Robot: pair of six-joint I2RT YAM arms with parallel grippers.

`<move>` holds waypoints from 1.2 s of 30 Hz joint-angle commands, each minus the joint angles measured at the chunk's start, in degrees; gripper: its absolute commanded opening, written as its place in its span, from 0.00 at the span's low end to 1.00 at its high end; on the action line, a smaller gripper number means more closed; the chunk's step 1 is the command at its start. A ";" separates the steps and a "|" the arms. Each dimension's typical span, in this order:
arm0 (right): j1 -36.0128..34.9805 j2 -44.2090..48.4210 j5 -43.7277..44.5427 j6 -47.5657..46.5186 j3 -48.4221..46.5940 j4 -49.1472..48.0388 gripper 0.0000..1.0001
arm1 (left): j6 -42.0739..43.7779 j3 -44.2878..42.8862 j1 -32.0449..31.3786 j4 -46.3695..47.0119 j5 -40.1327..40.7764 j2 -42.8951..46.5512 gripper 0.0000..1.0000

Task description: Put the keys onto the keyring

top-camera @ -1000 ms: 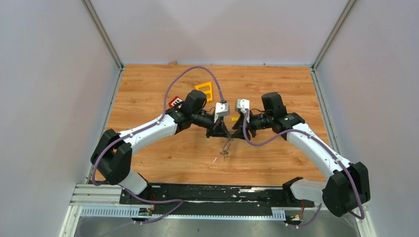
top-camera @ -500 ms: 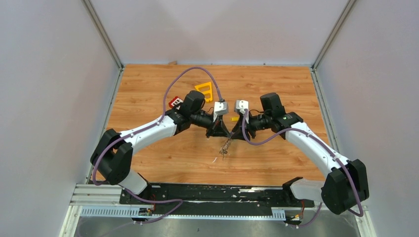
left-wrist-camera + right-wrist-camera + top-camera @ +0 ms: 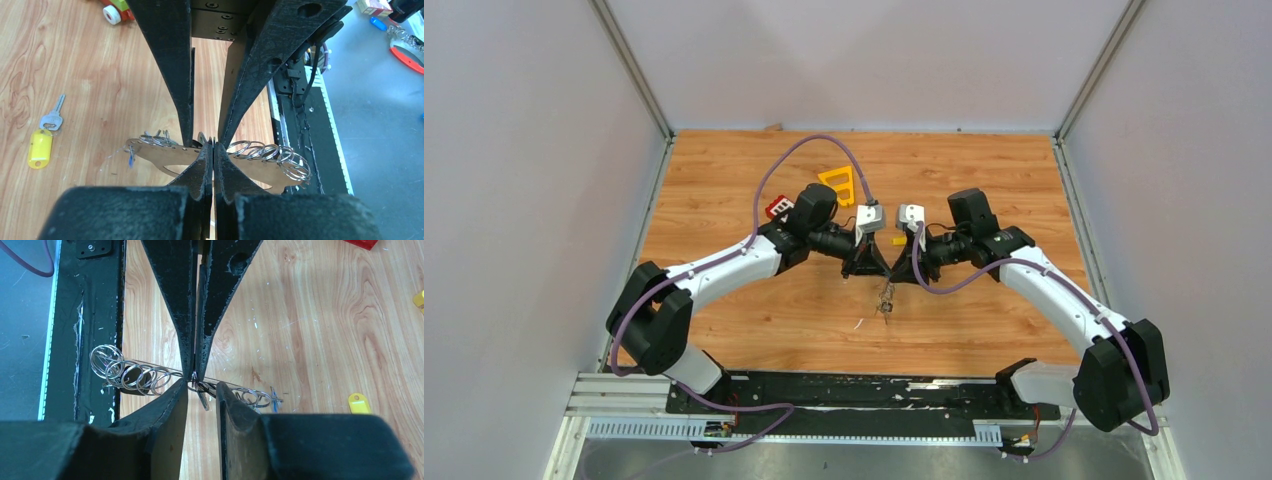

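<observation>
The keyring [image 3: 160,157] is a flat grey metal loop that mirrors the wood and carries several split rings [image 3: 272,155]. My left gripper [image 3: 214,145] is shut on its middle and holds it above the table [image 3: 724,180]. In the top view it hangs below both grippers as a thin keyring [image 3: 885,298]. My right gripper [image 3: 201,385] faces the left one, open with a narrow gap. A small dark key [image 3: 204,399] dangles from the loop in that gap. One silver key [image 3: 52,117] with a yellow tag [image 3: 40,148] lies on the wood.
A yellow triangular frame [image 3: 840,184] and a red toy brick [image 3: 778,207] lie behind the left arm. The black base rail [image 3: 854,395] runs along the near edge. Grey walls close in both sides.
The right gripper's jaws have narrowed and its arm has barely moved. The left gripper stays shut on the keyring, which has barely shifted.
</observation>
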State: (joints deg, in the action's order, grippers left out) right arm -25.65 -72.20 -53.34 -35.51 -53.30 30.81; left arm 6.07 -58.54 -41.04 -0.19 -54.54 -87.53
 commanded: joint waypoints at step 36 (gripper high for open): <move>-0.89 6.56 4.03 -5.99 -2.50 4.75 0.00 | 19.65 -7.88 2.18 -18.91 1.51 4.20 0.37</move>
State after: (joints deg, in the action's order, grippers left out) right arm -26.20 -68.05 -49.25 -38.70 -53.32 34.52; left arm 16.36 -62.35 -39.62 -11.09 -51.99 -86.59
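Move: The left hand already holds the keyring, the grey plate with its row of rings; the plate's middle is about 1 cm behind that hand point and 2 cm below it, level sideways. For the open right hand, with its fingers astride the ringed edge, the plate's middle also lies some 1 cm back and 2 cm below. From the right hand, the yellow-tagged key lies on the table roughly 15 cm ahead, 5 cm to the right and 15 cm below. Staying almost in place, the right hand first shuts its fingers and pinches a ring on the keyring's ringed edge. Only then do the left fingers open to about a third and let go, that hand easing roughly 1.5 cm left and 1 cm forward, with a small dip and rise. The right hand keeps its pinch and draws about 1 cm to the right and slightly up. ##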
